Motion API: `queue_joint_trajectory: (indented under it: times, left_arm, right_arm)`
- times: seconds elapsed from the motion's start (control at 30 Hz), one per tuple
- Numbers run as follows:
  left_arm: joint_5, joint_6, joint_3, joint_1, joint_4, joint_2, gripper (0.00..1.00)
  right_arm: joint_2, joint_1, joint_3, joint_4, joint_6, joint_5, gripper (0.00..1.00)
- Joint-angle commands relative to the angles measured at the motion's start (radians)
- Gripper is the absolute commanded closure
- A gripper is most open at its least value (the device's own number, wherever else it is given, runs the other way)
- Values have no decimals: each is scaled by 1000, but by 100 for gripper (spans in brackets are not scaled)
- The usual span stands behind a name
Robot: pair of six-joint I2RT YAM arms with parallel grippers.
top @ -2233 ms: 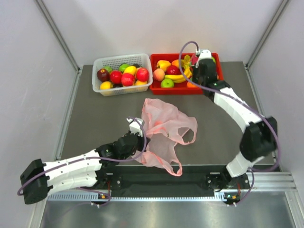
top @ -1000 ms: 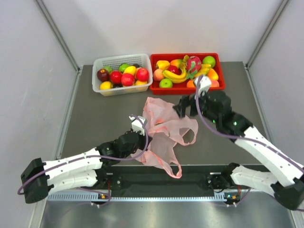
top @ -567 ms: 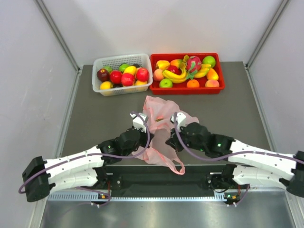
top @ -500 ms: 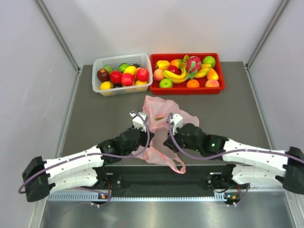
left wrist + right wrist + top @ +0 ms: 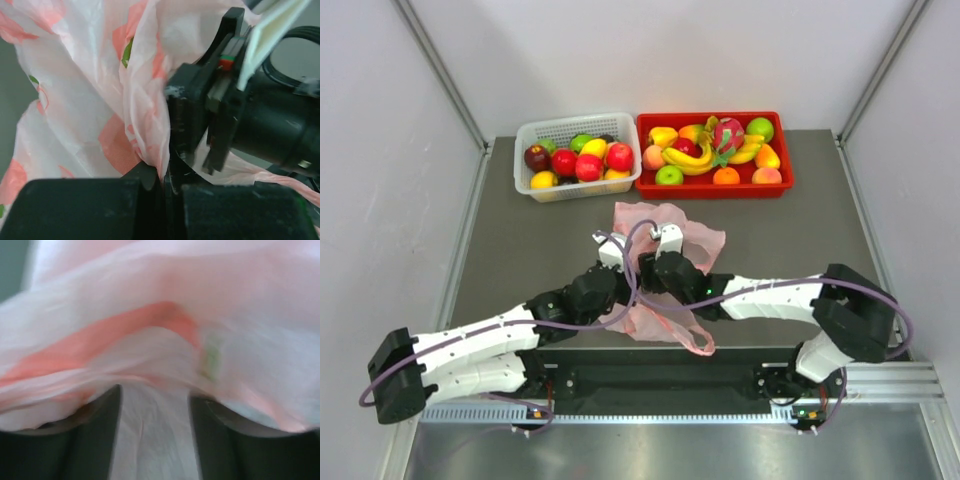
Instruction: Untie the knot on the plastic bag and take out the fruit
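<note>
The pink plastic bag lies crumpled and flat at the table's middle; no tied knot shows on it and no fruit shows inside. My left gripper is shut on a fold of the bag, which is pinched between its fingertips. My right gripper is right beside it, open, with its fingers pushed into the bag and thin plastic lying in the gap. Its black body fills the right of the left wrist view. The banana bunch and dragon fruit lie in the red tray.
The red tray of fruit stands at the back right. The white basket with several apples and other fruit stands at the back left. One bag handle trails toward the near edge. Both forearms cross low over the near table.
My right arm has swung from the red tray down to the bag and now sits against the left gripper. The bag has bunched up and shifted slightly. The left gripper kept its hold.
</note>
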Motion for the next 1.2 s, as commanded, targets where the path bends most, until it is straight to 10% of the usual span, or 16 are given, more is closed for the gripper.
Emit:
queue_joint_trajectory:
  times: [0.0, 0.1, 0.77, 1.17]
  left_arm:
    - [-23, -4, -15, 1, -14, -43, 100]
    - [-21, -18, -41, 1, -36, -68, 100]
    - [11, -150, -256, 1, -78, -212, 100]
    - [-187, -303, -211, 1, -339, -255, 100]
  right_arm:
    - [67, -48, 90, 149, 13, 104, 36]
    - [133, -65, 147, 150, 16, 121, 1]
    - [431, -135, 334, 385, -73, -150, 0]
    - [416, -146, 357, 221, -90, -90, 4]
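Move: The right hand is low over the bag with half-open fingers. The bag's loose far part lies about 13 cm ahead and 3 cm to its right, some 7 cm below; the white basket stands about 32 cm ahead and 17 cm left, the red tray 32 cm ahead and 17 cm right. From the left hand, already pinching the bag's gathered plastic, that far part is roughly 17 cm ahead, 9 cm right and 12 cm below. Forward and leftward, the right hand sweeps into the plastic towards the bag's far part, about 10 cm out, then carries on left while easing back slightly, its fingers going from half open to wide. The left hand keeps its shut pinch and takes the plastic down and left, about 8 cm each way, drawing back a little and tipping some 10 degrees downward. ##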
